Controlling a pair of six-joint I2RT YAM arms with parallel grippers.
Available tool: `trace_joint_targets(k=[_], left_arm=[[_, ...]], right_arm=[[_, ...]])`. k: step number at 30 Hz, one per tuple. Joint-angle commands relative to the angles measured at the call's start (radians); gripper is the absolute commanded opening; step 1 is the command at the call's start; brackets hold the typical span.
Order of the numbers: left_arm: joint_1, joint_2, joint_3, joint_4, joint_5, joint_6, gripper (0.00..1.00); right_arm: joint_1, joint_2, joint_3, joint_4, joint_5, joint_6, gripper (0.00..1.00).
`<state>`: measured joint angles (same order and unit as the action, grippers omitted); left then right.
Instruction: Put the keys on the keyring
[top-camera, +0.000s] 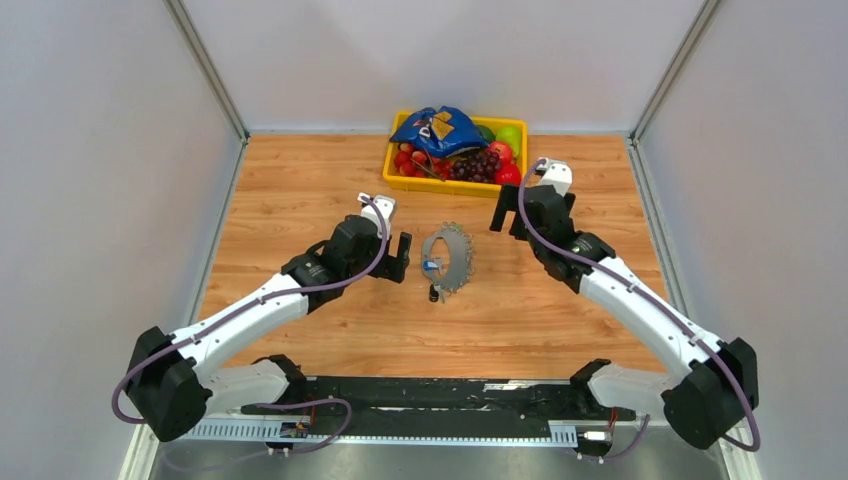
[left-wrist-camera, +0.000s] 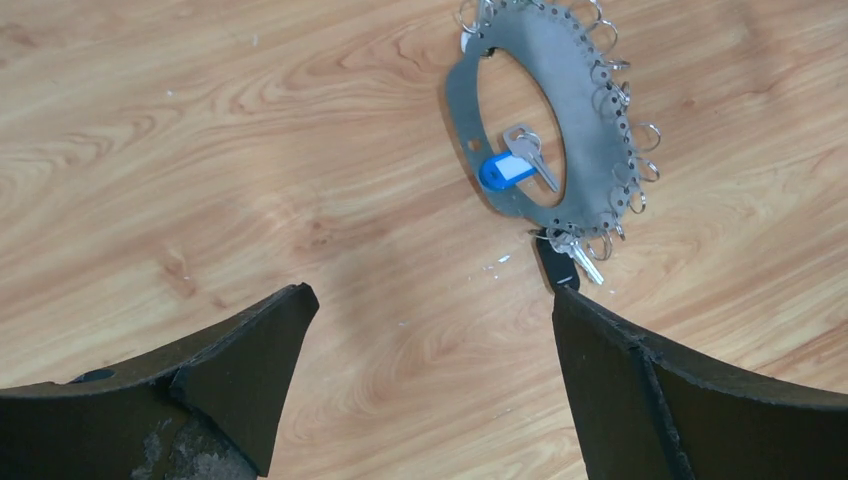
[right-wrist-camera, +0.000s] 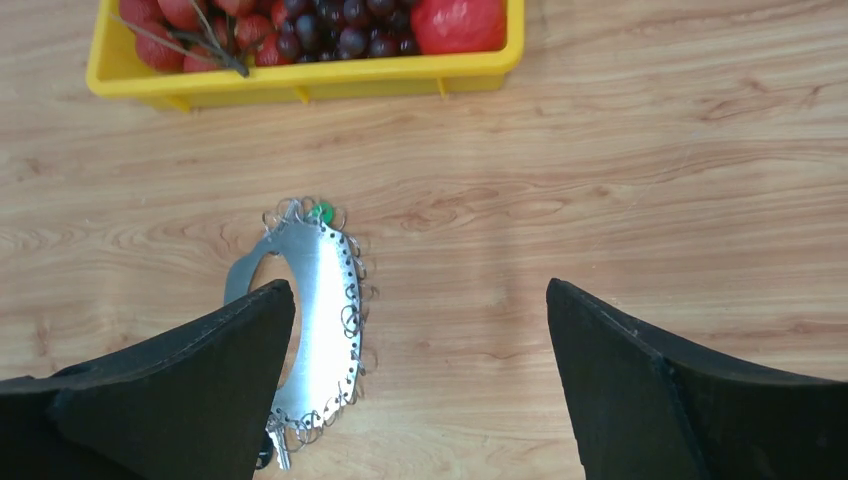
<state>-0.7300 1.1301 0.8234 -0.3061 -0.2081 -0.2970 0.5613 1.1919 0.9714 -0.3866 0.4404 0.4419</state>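
The keyring (top-camera: 459, 260) is a flat grey metal oval with small wire rings along its edge, lying on the wooden table between both grippers. A blue-headed key (left-wrist-camera: 503, 170) lies inside its hole. A dark-headed key (left-wrist-camera: 553, 266) lies at its near end. A green key head (right-wrist-camera: 321, 212) shows at its far end. My left gripper (top-camera: 403, 257) is open and empty just left of the keyring (left-wrist-camera: 590, 110); in the left wrist view (left-wrist-camera: 430, 298) its right finger is close to the dark-headed key. My right gripper (top-camera: 505, 212) is open and empty, up and right of the keyring (right-wrist-camera: 325, 290).
A yellow bin (top-camera: 398, 182) stands at the back middle, holding a blue bag (top-camera: 440, 128), grapes and other fruit. Its front wall shows in the right wrist view (right-wrist-camera: 300, 85). Grey walls close in the table on the left, right and back.
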Motion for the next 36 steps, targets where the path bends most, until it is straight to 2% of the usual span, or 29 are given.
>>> trace_joint_targets(k=[1, 2, 5, 8, 12, 23, 29, 36], left_arm=[[0.001, -0.016, -0.049, 0.128, 0.034, -0.094, 1.0], [0.0, -0.019, -0.058, 0.157, 0.04, -0.1, 1.0], [0.0, -0.004, -0.07, 0.183, 0.025, -0.128, 1.0], [-0.001, 0.048, -0.035, 0.144, 0.015, -0.117, 1.0], [0.0, 0.09, -0.021, 0.18, 0.073, -0.08, 1.0], [0.012, 0.28, 0.016, 0.298, 0.178, -0.139, 1.0], [0.108, 0.393, 0.025, 0.43, 0.334, -0.18, 1.0], [0.162, 0.522, 0.07, 0.484, 0.418, -0.211, 0.96]], right_arm=[[0.0, -0.08, -0.005, 0.021, 0.079, 0.014, 1.0], [0.0, -0.079, -0.006, 0.021, 0.063, 0.003, 1.0], [0.0, -0.065, -0.002, 0.019, -0.143, -0.123, 1.0], [0.0, -0.039, -0.01, 0.019, -0.139, -0.056, 1.0], [0.0, -0.007, -0.004, 0.019, -0.248, -0.054, 1.0], [0.0, -0.021, -0.067, 0.04, -0.333, -0.013, 1.0], [0.0, -0.022, -0.102, 0.052, -0.391, 0.016, 0.99], [0.0, -0.031, -0.096, 0.063, -0.399, 0.004, 0.99]])
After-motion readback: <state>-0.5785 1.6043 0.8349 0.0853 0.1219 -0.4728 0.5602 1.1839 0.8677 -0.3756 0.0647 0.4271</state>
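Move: The blue-tagged key lies on the keyring plate, some 5 cm ahead of the left hand, 7 cm to its right and about 14 cm below it. The black-tagged key is about 6 cm nearer the base than the blue one, in line with it. From the right hand, the keyring plate's middle is roughly 8 cm left, 2 cm back and 18 cm down; the yellow tray is about 19 cm ahead and 7 cm left. Towards the blue-tagged key the left hand sinks about 9 cm, drifting right, then reaching forward late on, its wrist tipping down some 15 degrees and its left side dropping. Towards the keyring plate the right hand, after a small lift, swings left, down and back, about 5 cm each way, turning nearly 20 degrees counter-clockwise. Both grippers stay wide open, touching nothing. ##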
